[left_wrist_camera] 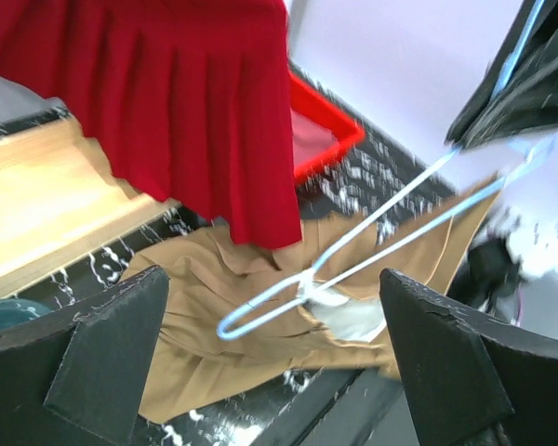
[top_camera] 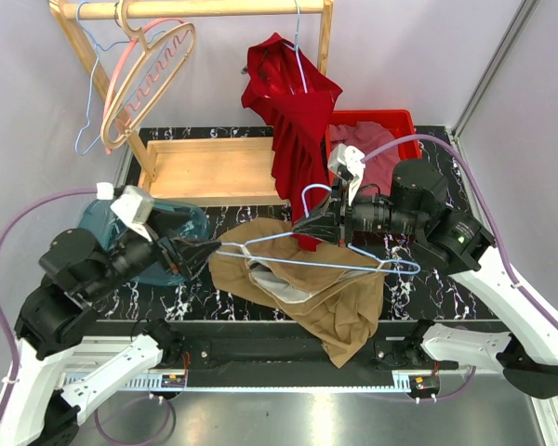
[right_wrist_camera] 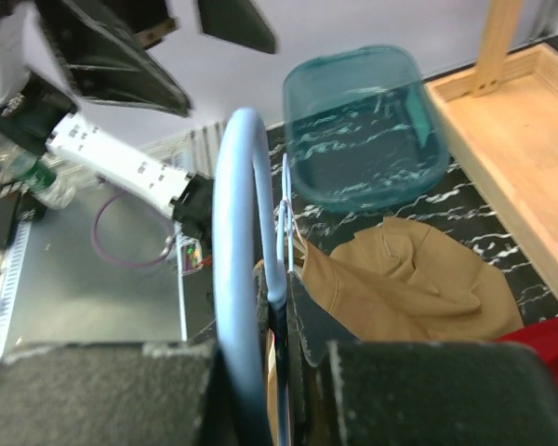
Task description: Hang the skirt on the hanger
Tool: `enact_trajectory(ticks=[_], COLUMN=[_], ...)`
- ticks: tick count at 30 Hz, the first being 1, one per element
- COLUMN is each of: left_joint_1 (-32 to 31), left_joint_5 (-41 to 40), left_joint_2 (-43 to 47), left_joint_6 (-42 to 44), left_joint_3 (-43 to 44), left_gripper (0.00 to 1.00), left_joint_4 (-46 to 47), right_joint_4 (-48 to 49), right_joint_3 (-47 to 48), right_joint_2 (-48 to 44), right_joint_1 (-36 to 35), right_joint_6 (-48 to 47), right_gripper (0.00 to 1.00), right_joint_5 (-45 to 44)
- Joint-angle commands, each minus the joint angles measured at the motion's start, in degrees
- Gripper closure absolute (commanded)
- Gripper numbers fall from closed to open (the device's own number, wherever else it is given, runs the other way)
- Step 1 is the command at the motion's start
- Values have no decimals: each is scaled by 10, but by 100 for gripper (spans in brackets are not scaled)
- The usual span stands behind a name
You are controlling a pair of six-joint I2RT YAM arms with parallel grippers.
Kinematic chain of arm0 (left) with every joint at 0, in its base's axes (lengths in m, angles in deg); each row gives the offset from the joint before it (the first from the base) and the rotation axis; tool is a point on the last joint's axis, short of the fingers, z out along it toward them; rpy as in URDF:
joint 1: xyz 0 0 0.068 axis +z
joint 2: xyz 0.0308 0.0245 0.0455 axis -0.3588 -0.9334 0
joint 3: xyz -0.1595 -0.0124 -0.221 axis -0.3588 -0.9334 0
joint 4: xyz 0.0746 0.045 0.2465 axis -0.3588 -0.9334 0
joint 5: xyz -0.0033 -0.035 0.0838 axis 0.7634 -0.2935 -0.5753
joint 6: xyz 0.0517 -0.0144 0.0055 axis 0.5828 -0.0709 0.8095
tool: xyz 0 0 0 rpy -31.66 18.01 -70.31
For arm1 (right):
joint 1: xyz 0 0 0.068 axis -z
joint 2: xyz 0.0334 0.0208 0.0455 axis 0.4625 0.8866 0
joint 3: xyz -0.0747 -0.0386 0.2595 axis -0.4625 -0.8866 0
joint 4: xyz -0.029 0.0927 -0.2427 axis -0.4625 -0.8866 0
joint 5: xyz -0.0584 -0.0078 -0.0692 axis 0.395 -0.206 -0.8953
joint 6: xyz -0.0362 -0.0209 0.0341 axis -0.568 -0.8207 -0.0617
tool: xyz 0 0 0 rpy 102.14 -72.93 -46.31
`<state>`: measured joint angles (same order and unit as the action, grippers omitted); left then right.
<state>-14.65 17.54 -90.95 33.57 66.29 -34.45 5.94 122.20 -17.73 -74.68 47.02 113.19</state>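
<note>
A tan skirt (top_camera: pixel 307 297) hangs by its loops from a light-blue hanger, its white lining showing at the waist opening (left_wrist_camera: pixel 353 321). The light-blue hanger (top_camera: pixel 316 260) hangs level just over it. My right gripper (top_camera: pixel 318 226) is shut on the hanger's neck, and the hook (right_wrist_camera: pixel 237 279) rises beside its fingers (right_wrist_camera: pixel 353 390). My left gripper (top_camera: pixel 200 255) stands open at the hanger's left tip (left_wrist_camera: pixel 228 327), which sits between its fingers (left_wrist_camera: pixel 121 344) without touching them. The skirt (right_wrist_camera: pixel 400 288) also shows below the right gripper (right_wrist_camera: pixel 293 362).
A teal tub (top_camera: pixel 158 237) sits under the left arm. Behind are a wooden rack base (top_camera: pixel 214 167), a red dress (top_camera: pixel 293 111) hanging from the rail, spare hangers (top_camera: pixel 149 79) and a red bin (top_camera: pixel 381 139).
</note>
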Motion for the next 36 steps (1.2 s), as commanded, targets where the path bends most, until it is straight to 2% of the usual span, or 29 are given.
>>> enact_trajectory(ticks=[1,3,8,14,20,25,33,36], left_joint_1=[1,1,1,1,0,-1,-5,-9], left_joint_5=[67,79,245,331,405,473,434,411], left_joint_2=[-4,17,47,22,-2,-23,-32,-36], left_joint_6=[65,78,79,24,-12,-29,-21,-19], left_joint_3=[-39,-54,-111,-163,-185,-193,-223,-227], left_gripper=[1,1,1,1,1,9,24,38], left_joint_4=[16,30,95,196,248,264,230,223], right_joint_4=[-10,-17,-10,27,75,113,145,149], right_joint_3=[38,36,21,4,-14,-29,-38,-37], right_joint_2=[-5,-5,-5,-3,11,21,26,28], right_joint_1=[0,0,-1,-11,-29,-44,-47,-48], right_joint_6=[-25,-32,-30,-19,-6,8,18,20], right_gripper=[100,100,100,100,100,100,100,100], right_joint_5=[82,93,135,188,200,196,190,194])
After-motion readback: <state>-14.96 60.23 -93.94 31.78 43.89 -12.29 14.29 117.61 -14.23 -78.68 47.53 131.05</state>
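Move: The hanger's left end sits just off the left hand's open fingertips: about 1 cm ahead, 3 cm to the right and 4 cm lower. The tan skirt on its clips has its middle some 20 cm right, 7 cm back and 15 cm below; the teal basin is about 25 cm left, 2 cm ahead, 28 cm down. From the right hand, still gripping the hanger, that left end is roughly 17 cm left, 5 cm back, 5 cm below. The left hand brings its open jaws around the hanger's left arm, dropping about 5 cm first, then sweeping right and back and swinging some 45 degrees clockwise until the fingers point right along the bars; late on they close by about a quarter, with no grip to be seen yet. The right hand keeps its pinch on the hanger, draws it back about 5 cm, turns counter-clockwise, then shifts left towards the left hand. ##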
